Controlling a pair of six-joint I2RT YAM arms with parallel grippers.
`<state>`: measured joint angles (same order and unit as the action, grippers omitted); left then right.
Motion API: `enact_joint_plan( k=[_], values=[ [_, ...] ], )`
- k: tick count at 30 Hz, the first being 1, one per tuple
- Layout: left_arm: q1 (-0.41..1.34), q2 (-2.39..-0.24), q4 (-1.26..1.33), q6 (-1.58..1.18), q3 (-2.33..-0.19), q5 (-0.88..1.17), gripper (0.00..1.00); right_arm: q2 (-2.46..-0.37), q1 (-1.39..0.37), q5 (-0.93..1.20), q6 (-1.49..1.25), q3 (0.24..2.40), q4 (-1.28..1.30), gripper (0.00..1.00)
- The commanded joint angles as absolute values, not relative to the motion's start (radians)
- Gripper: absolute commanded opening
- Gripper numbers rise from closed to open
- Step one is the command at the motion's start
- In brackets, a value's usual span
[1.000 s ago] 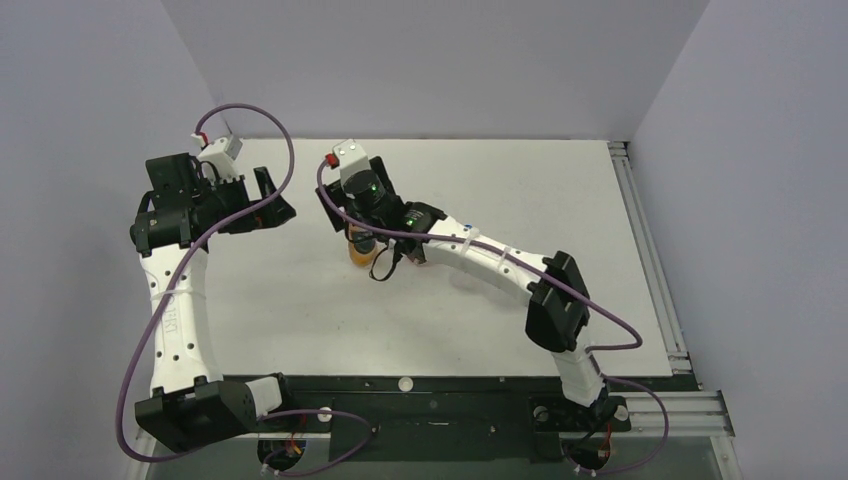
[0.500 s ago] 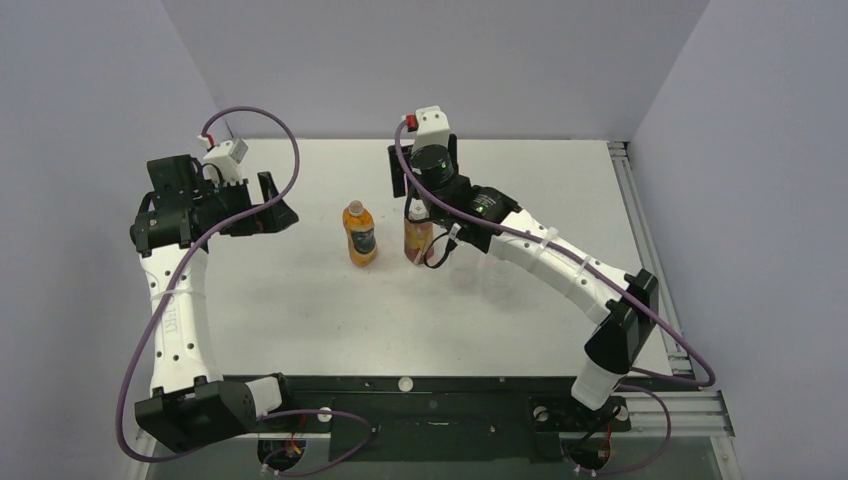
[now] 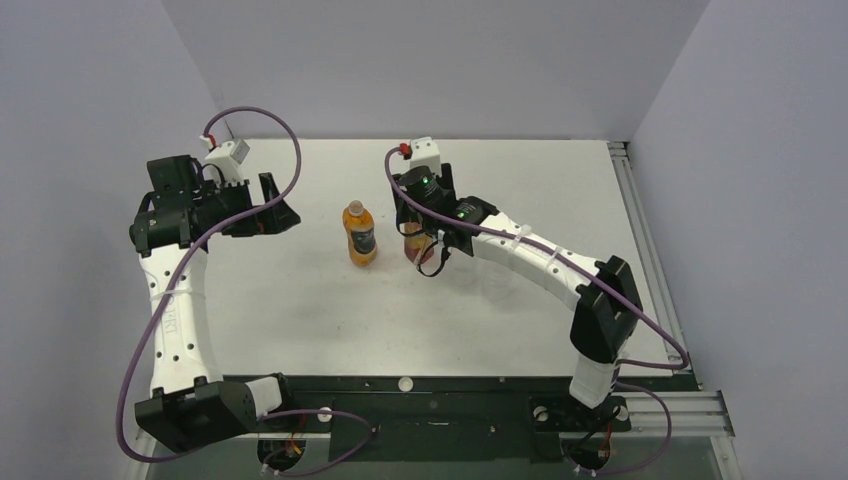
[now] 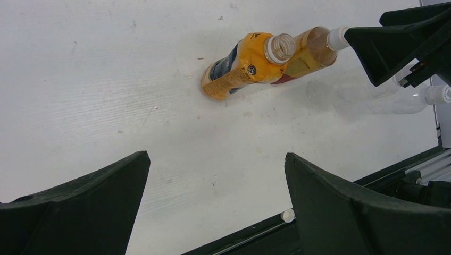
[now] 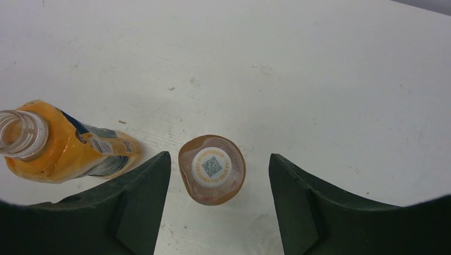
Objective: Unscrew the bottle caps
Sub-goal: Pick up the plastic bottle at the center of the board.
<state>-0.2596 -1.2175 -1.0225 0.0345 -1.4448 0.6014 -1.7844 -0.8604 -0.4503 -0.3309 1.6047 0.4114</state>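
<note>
The reddish-brown bottle (image 5: 211, 187) stands upright with its white cap (image 5: 213, 167) on. My right gripper (image 5: 219, 158) hangs open straight above it, one finger on each side, with a gap on both. In the top view the right gripper (image 3: 418, 238) covers most of that bottle. To its left stands the orange bottle (image 3: 359, 236) with a dark label; its neck (image 5: 19, 135) is bare, with no cap on it. Two clear bottles (image 4: 391, 100), with white caps (image 4: 439, 94), stand beyond them. My left gripper (image 4: 217, 158) is open and empty, off to the left (image 3: 283, 213).
A small white round cap (image 4: 287, 215) lies at the table's near edge by the black rail (image 3: 404, 383). The right arm (image 3: 540, 262) stretches across the right half of the white table (image 3: 300, 310). Grey walls close the back and sides.
The right gripper has moved from over the orange bottle to over the reddish-brown bottle, and its jaws have narrowed. The left arm has stayed still.
</note>
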Motion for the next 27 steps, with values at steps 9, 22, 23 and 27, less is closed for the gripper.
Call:
enact_joint_plan(
  k=[9,22,23,27],
  values=[
    [-0.267,-1.195,-1.043,0.057,-1.507,0.628,0.96,-1.857,-0.848,-0.41,-0.38,1.582,0.333,0.57],
    [-0.267,-1.186,-1.06,0.099,-1.488,0.665,0.97,-1.831,-0.855,-0.456,-0.362,1.544,0.318,0.16],
    [-0.267,-1.186,-1.069,0.105,-1.487,0.672,0.97,-1.817,-0.857,-0.462,-0.355,1.545,0.32,0.16],
    [-0.264,-1.173,-1.082,0.127,-1.484,0.713,0.96,-1.757,-0.872,-0.482,-0.331,1.53,0.326,0.14]
  ],
)
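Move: The capped plastic bottle stands almost straight below the open right hand, its middle about 14 cm down, level ahead and 1 cm to the left. The open orange bottle stands level with it, 12 cm further left; a clear blue-capped bottle stands roughly 10 cm to its right and 4 cm nearer the base. From the left hand, the plastic bottle lies about 26 cm to the right, 6 cm ahead and 20 cm lower. Downward, about 5 cm and a touch to the left, the right hand sinks over the plastic bottle until its fingertips flank the white cap. There it stops and the fingers go on closing from roughly two-thirds open, pinching the cap from both sides, then hold in place. ##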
